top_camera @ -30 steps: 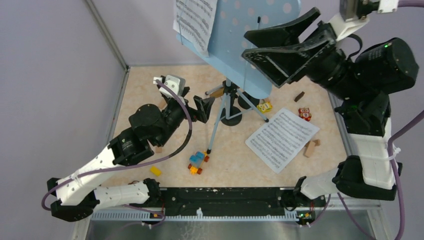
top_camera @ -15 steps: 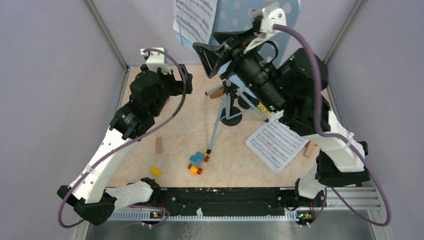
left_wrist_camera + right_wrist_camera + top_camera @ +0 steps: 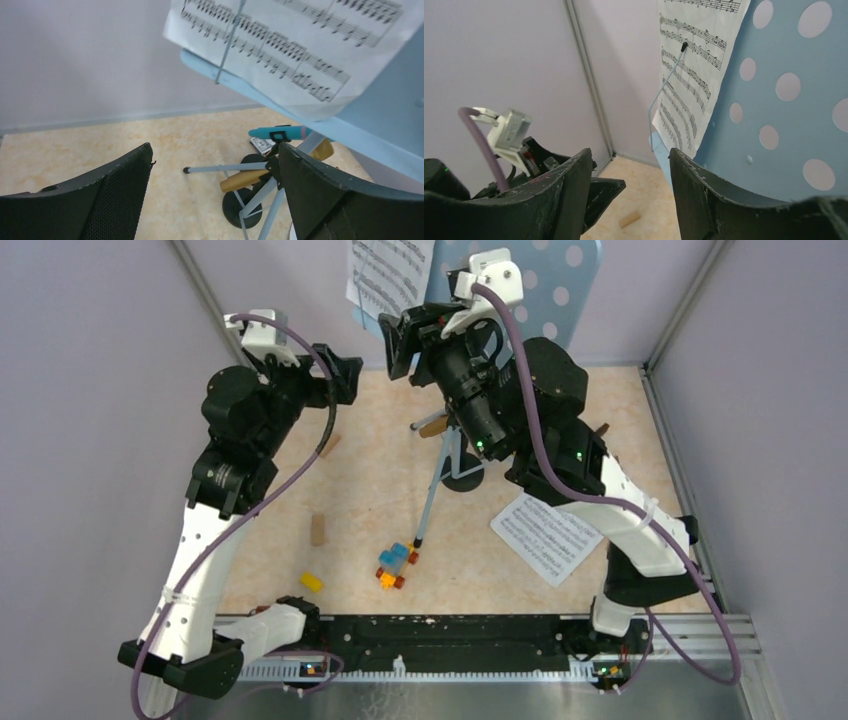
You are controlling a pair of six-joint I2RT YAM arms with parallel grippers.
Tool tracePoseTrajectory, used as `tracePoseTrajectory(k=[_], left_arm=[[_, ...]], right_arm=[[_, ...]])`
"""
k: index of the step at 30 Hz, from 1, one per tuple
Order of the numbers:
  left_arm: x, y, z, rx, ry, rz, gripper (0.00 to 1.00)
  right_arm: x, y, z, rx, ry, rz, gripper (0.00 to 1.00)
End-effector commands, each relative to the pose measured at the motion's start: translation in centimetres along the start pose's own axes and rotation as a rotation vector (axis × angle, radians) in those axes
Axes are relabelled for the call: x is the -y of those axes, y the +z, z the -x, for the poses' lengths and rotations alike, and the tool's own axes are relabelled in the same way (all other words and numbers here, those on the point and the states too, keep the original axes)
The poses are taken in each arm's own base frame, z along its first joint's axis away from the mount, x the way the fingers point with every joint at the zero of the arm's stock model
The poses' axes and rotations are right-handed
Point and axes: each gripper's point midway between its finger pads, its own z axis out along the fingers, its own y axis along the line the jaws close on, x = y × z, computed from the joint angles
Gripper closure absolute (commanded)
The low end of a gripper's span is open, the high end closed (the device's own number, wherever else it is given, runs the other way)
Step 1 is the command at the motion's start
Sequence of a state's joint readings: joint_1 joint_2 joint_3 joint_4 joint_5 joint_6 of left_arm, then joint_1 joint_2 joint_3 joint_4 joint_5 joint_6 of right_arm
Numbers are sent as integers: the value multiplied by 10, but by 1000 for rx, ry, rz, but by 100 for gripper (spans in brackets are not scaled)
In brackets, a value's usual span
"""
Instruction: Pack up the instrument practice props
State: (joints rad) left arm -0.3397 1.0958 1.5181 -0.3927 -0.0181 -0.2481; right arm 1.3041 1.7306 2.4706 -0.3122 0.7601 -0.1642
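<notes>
The pale-blue perforated music rack [image 3: 560, 280] stands at the back on its tripod legs [image 3: 440, 480], with a sheet-music page [image 3: 390, 275] clipped to it. Another page [image 3: 550, 535] lies flat on the table at the right. Under the rack are a blue microphone [image 3: 280, 133], a gold microphone [image 3: 250, 178] and a black round-based mic holder [image 3: 240, 205]. My left gripper [image 3: 338, 372] hangs open, high at the back left, facing the rack. My right gripper [image 3: 397, 335] is open and empty, just short of the rack's left edge [image 3: 784, 100] and its page [image 3: 694, 65].
A small colourful toy-block car [image 3: 395, 565], a yellow block [image 3: 311, 582] and a wooden block [image 3: 318, 530] lie on the near floor. A small wooden cylinder [image 3: 630, 218] lies below the grippers. Grey walls and a corner post [image 3: 589, 75] close in the back.
The right arm has swung left from the rack's right side to its left edge. The left arm has risen from beside the tripod to the back left. Right jaws narrowed slightly.
</notes>
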Motion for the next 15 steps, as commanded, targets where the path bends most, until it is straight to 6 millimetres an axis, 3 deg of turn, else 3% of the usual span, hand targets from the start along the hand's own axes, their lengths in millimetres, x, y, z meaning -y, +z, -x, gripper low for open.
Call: tracePoseTrajectory(k=[1,10,15], left_arm=[[29,-15,54,172,39,-140,1],[32,-20,54,199,90,-168,1],[28,-16,57,213,98,-149,1]], right_arm=[[15,13,-1,9,51,-63,42],[36,42,-31,-38,135,-76,42],[34,54,-40,-36,210,-66,44]])
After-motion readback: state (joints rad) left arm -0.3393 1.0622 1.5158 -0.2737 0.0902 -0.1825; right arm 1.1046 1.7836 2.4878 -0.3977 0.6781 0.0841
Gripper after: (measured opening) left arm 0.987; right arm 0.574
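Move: The music sheet left on the stand's left panel is about 20 cm straight ahead of the right hand and roughly level with it. The wire clip across that sheet is some 17 cm ahead, also dead ahead. The bare spotted panel is about 12 cm ahead and 17 cm to the right. From the left hand, the same sheet is around 18 cm ahead, 13 cm to the right and 10 cm higher. Forward and somewhat down, the right hand advances about 7 cm in front of the stand towards the remaining sheet, its fingers parted and empty and tipping down a little. The left hand, wide open, rises about 4 cm and backs off slightly while its fingertips tilt up some 10 degrees. ##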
